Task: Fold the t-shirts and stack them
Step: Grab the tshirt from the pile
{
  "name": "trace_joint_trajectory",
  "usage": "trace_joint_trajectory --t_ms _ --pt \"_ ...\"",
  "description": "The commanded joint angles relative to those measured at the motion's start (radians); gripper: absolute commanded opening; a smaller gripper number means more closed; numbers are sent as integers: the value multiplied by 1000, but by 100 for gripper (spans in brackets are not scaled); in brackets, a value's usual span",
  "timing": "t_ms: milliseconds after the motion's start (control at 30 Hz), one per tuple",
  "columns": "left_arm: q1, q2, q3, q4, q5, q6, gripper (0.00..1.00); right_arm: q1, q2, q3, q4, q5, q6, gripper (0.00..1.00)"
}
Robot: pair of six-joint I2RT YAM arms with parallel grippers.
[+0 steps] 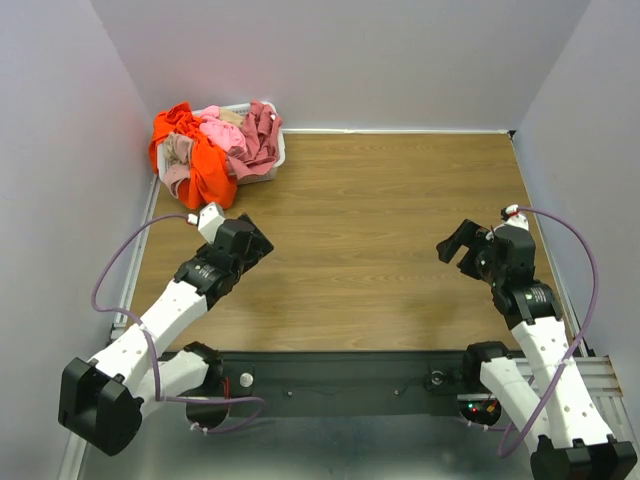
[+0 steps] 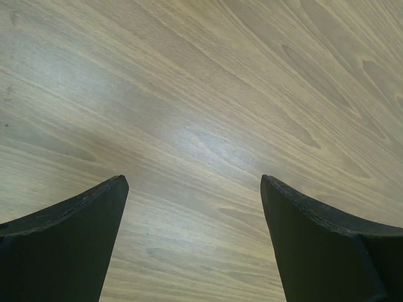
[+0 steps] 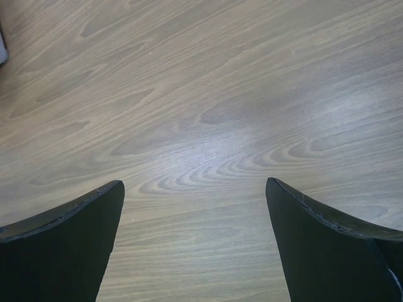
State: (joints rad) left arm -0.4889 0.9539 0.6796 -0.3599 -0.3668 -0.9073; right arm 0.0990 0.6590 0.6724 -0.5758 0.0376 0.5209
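Note:
The t-shirts lie crumpled in a heap in a white lattice basket [image 1: 272, 166] at the table's far left corner: a bright orange one [image 1: 205, 165], a light pink one [image 1: 222, 133], a dusty rose-maroon one [image 1: 262, 135] and a beige one [image 1: 180, 150]. My left gripper [image 1: 258, 243] hovers over bare wood, a little in front of the basket; it is open and empty, as the left wrist view [image 2: 194, 182] shows. My right gripper [image 1: 457, 247] is over the right side of the table, far from the shirts, open and empty, as the right wrist view [image 3: 195, 184] shows.
The wooden tabletop [image 1: 380, 230] is enclosed by pale walls at the left, back and right. A black rail [image 1: 340, 380] with both arm bases runs along the near edge. Purple cables [image 1: 110, 280] loop beside each arm.

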Motion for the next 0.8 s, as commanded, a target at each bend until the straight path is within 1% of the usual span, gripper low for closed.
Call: trace_joint_trajectory --t_ms 0,67,167,200,267,300,400,433,533,567,600,767 --pt "7 17 -20 129 -43 57 98 -1 -13 9 16 -5 8 100" --pt "19 55 -15 159 -26 83 98 -1 -10 4 16 -16 11 100" --pt "82 130 21 183 -15 134 98 -1 -9 3 17 -27 11 100" --pt "128 150 53 179 -15 143 98 -2 -9 1 17 -22 11 100" --pt "185 212 84 180 -12 180 98 -2 -12 -2 19 -24 13 100" --pt "244 230 113 191 -6 194 98 -1 -12 -4 21 -27 13 100" --pt "306 302 164 237 -4 258 98 -1 -7 -8 30 -28 11 100" --pt "334 322 184 252 30 278 98 -1 -4 -10 33 -33 11 100" --pt "351 393 274 262 28 346 98 -1 16 -10 36 -31 8 100" --pt "357 426 290 269 7 358 98 -2 17 -8 36 -60 7 100" --pt "365 445 326 275 15 387 98 -1 21 -7 36 -62 2 100" --pt "400 575 409 262 23 404 98 -2 27 -4 36 -54 4 100"
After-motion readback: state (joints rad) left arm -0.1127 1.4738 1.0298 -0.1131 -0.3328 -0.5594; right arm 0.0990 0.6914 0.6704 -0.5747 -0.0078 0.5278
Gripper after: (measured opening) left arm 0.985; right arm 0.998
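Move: The orange t-shirt, hanging over the basket's near rim, lies about 26 cm ahead of the empty left hand and 12 cm to its left, roughly at its height. The taupe cloth is some 7 cm farther left of it; the dusty-rose shirt is about 30 cm ahead of the hand and 3 cm to its right, the light pink one about 33 cm ahead and 7 cm left. From the right hand, the orange shirt is roughly 30 cm ahead and 68 cm left. Forward by about 15 cm, and some 10 cm leftward mostly midway, the left hand reaches towards the orange t-shirt at the basket's near side. It dips slightly, then climbs again to end a little above its starting height, its left side rolling up and the wrist turning slightly counter-clockwise; the fingers stay wide open, still short of the hanging cloth. ##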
